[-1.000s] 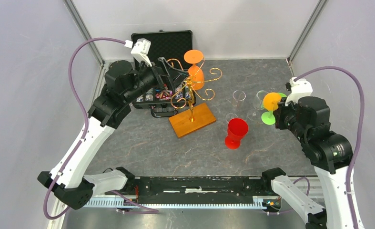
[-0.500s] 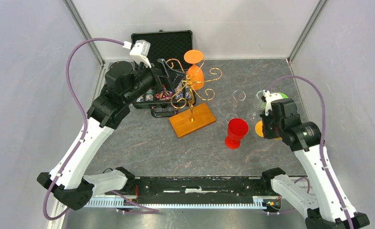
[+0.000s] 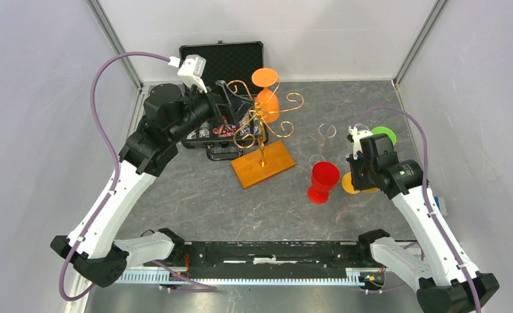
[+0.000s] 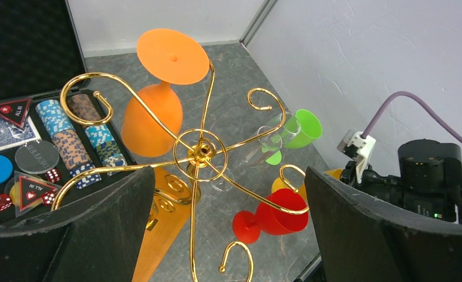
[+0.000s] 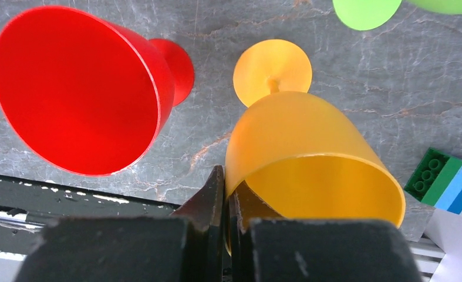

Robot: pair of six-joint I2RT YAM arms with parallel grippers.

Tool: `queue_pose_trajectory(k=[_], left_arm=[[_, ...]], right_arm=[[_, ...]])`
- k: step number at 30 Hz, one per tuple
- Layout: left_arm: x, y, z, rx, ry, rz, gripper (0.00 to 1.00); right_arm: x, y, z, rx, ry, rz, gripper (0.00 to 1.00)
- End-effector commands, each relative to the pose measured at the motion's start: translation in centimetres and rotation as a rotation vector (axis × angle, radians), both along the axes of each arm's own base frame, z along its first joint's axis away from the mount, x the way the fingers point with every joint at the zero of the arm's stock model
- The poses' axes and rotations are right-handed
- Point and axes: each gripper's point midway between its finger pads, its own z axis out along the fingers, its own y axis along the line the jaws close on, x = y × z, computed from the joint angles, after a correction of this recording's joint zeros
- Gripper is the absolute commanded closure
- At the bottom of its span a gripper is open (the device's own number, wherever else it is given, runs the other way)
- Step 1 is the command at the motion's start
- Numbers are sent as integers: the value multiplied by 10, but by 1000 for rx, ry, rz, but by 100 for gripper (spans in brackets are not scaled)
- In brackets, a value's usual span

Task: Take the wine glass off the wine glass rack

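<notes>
The golden wire wine glass rack point(image 3: 261, 125) stands on its wooden base point(image 3: 266, 166) at the back middle. An orange wine glass point(image 3: 267, 102) hangs upside down from one arm, also seen in the left wrist view point(image 4: 152, 120). My left gripper point(image 3: 231, 98) is open, level with the rack's top; its jaws are just short of the rack's hub point(image 4: 200, 154) with nothing gripped point(image 4: 228, 176). My right gripper point(image 5: 227, 194) is shut on the rim of a yellow wine glass point(image 5: 310, 158), tilted low over the table right of the rack point(image 3: 351, 184).
A red glass point(image 3: 323, 179) stands just left of the yellow one. A green glass point(image 3: 384, 135) and clear glasses point(image 3: 326, 135) are behind it. An open black case of chips point(image 3: 221, 62) sits behind the rack. A toy brick point(image 5: 445, 179) lies right.
My right arm has moved down with the yellow glass, beside the red one. The left gripper has barely moved.
</notes>
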Motion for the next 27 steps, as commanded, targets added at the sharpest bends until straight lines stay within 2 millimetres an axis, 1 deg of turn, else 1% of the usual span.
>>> queue_pose_trajectory(k=[1,3,6,7,10,11,14,17,21,24,27], left_arm=[[-2,1,18,-3,-66,-14,0],[-2,1,17,-1,-64,-16,0],[-2,1,17,0,-66,-19,0],[-3,1,17,0,-66,-20,0],[-2,1,17,2,-66,-19,0],[-2,1,16,3,-67,-18,0],[0,2,15,13,-52,-7,0],[2,2,16,21,-48,-5,0],[4,2,19,16,-51,1,0],[8,2,20,4,-29,18,0],[13,-3,21,-5,-4,13,0]], right_arm=[[1,10,-10,23,16,47,95],[-2,13,-14,29,33,69,97],[-8,23,-19,51,61,116,96],[-9,22,-21,44,68,117,95],[-11,22,-27,30,85,119,85],[-9,18,-27,8,76,116,81],[-6,15,-24,-15,56,118,78],[-2,14,-18,-26,42,113,71],[6,14,-7,-26,12,105,65],[16,17,9,-12,-45,98,61],[27,27,34,44,-128,111,56]])
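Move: The yellow glass hangs from the right hand, pinched by its left rim and leaning with its foot forward; its place is the table spot almost straight below, about 1 cm back, 1 cm to the right and 16 cm down. The red glass stands about 7 cm left, level with the hand. About 11 cm ahead stand a clear glass, 1 cm to the right, and the green glass, 8 cm to the right. From the left hand the spot lies some 11 cm back, 34 cm right and 42 cm down. The yellow glass, still pinched at the rim, is lowered by the right hand about 3 cm to the table beside the red glass, drifting 1.5 cm back and left while the fingers tip slightly more downward. The fingers then open not quite halfway and let go of the rim, and the hand rises and eases forward about 1.5 cm, one finger inside the bowl's mouth and one outside. ##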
